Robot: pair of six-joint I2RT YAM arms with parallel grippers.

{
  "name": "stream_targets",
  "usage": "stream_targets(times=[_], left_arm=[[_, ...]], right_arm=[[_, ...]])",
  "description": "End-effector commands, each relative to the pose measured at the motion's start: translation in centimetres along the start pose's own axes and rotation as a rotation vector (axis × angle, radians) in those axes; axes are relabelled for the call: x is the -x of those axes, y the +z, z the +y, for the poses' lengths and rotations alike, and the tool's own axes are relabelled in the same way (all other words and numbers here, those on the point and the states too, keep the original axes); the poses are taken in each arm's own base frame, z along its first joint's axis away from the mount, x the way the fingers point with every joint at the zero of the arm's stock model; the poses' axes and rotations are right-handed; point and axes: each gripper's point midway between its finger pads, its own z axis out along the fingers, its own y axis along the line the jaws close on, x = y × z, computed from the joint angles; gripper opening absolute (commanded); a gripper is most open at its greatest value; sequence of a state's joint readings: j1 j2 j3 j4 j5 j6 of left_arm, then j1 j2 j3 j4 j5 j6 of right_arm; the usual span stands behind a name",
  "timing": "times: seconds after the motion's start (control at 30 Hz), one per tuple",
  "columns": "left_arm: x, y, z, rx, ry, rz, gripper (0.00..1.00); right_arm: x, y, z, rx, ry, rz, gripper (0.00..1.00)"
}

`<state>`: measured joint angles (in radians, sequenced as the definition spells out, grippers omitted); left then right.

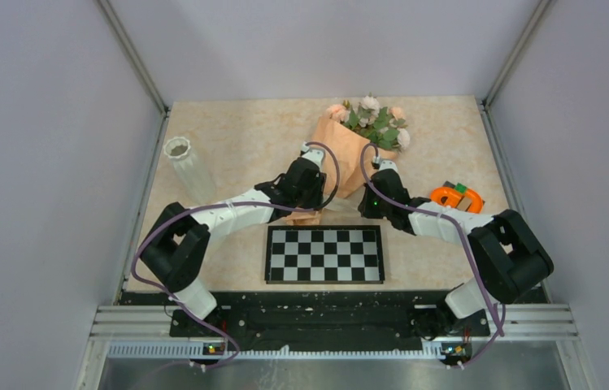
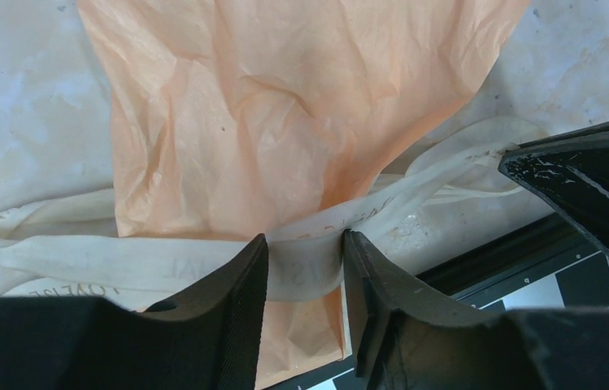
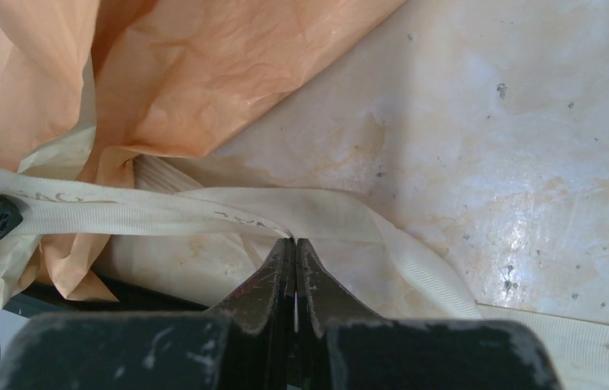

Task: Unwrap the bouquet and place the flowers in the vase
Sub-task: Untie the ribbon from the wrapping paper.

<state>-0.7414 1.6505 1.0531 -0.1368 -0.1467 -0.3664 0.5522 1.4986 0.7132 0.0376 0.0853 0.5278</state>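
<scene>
The bouquet [image 1: 348,146] lies on the table, with its flowers [image 1: 376,123] pointing to the far side and still inside the peach paper cone [image 2: 284,106]. The cream ribbon [image 2: 73,252] runs across the cone's narrow end. My left gripper [image 2: 305,252] straddles the ribbon, its jaws apart and the flat band spanning the gap. My right gripper [image 3: 294,242] is shut, its tips pinching the ribbon [image 3: 122,213] beside the paper [image 3: 203,73]. The white ribbed vase [image 1: 187,166] stands upright at the left, apart from both arms.
A black-and-white checkerboard [image 1: 324,253] lies just in front of the two grippers. An orange and green object [image 1: 455,197] sits just behind the right arm's forearm. Grey walls enclose the table on three sides.
</scene>
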Motion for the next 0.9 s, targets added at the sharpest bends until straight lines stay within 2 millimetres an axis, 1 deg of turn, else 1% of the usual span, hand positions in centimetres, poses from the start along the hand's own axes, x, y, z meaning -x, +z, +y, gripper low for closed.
stream_targets(times=[0.0, 0.17, 0.3, 0.4, 0.5, 0.57, 0.7, 0.83, 0.87], left_arm=[[2.5, -1.0, -0.3, 0.012, -0.012, -0.072, 0.43], [2.5, -2.0, 0.4, 0.037, -0.018, -0.082, 0.42], [2.1, -2.9, 0.8, 0.044, -0.025, -0.089, 0.32], [1.7, -3.4, 1.3, 0.055, -0.035, -0.094, 0.26], [1.6, -3.8, 1.8, 0.066, -0.043, -0.098, 0.15], [1.7, -4.0, 2.2, 0.074, -0.050, -0.102, 0.11], [2.2, -4.6, 3.6, 0.095, -0.085, -0.115, 0.10], [2.3, -5.1, 5.6, 0.081, -0.154, -0.120, 0.08], [2.4, -5.2, 6.6, 0.085, -0.179, -0.122, 0.07]], right_arm=[[2.3, -0.4, 0.8, 0.030, 0.010, -0.067, 0.00], [2.2, -0.4, 0.9, 0.031, 0.011, -0.066, 0.00], [2.3, -0.6, 0.8, 0.027, 0.013, -0.070, 0.00], [2.4, -0.8, 0.3, 0.003, 0.017, -0.079, 0.00], [2.6, -0.8, -0.1, -0.021, 0.023, -0.089, 0.00], [2.6, -0.8, -0.4, -0.035, 0.028, -0.090, 0.00], [2.2, -0.7, -1.0, -0.071, 0.046, -0.082, 0.00], [2.0, -0.6, -1.7, -0.092, 0.063, -0.076, 0.00], [1.9, -0.6, -1.9, -0.095, 0.065, -0.076, 0.00]])
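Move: The stretch of ribbon to be gripped already runs between the left hand's half-open fingertips, no more than about 1 cm below the hand point; it lies some 9 cm to the right hand's left and 1 cm ahead of it. From the left hand, the wrapping paper's middle is about 8 cm ahead, 2 cm right and 2 cm lower. The checkerboard's middle is roughly 11 cm back, straight in line and 4 cm lower. The left hand shuts its half-open fingers on the ribbon strip over the neck of the wrapping paper, rising about 2.5 cm as they close, and then pulls the strip faster to the left, away from the right hand, for roughly 5.5 cm of leftward travel in all with a slight counter-clockwise turn. The right hand keeps its shut pinch on the ribbon, staying put at first and then easing about 1 cm to the right. ##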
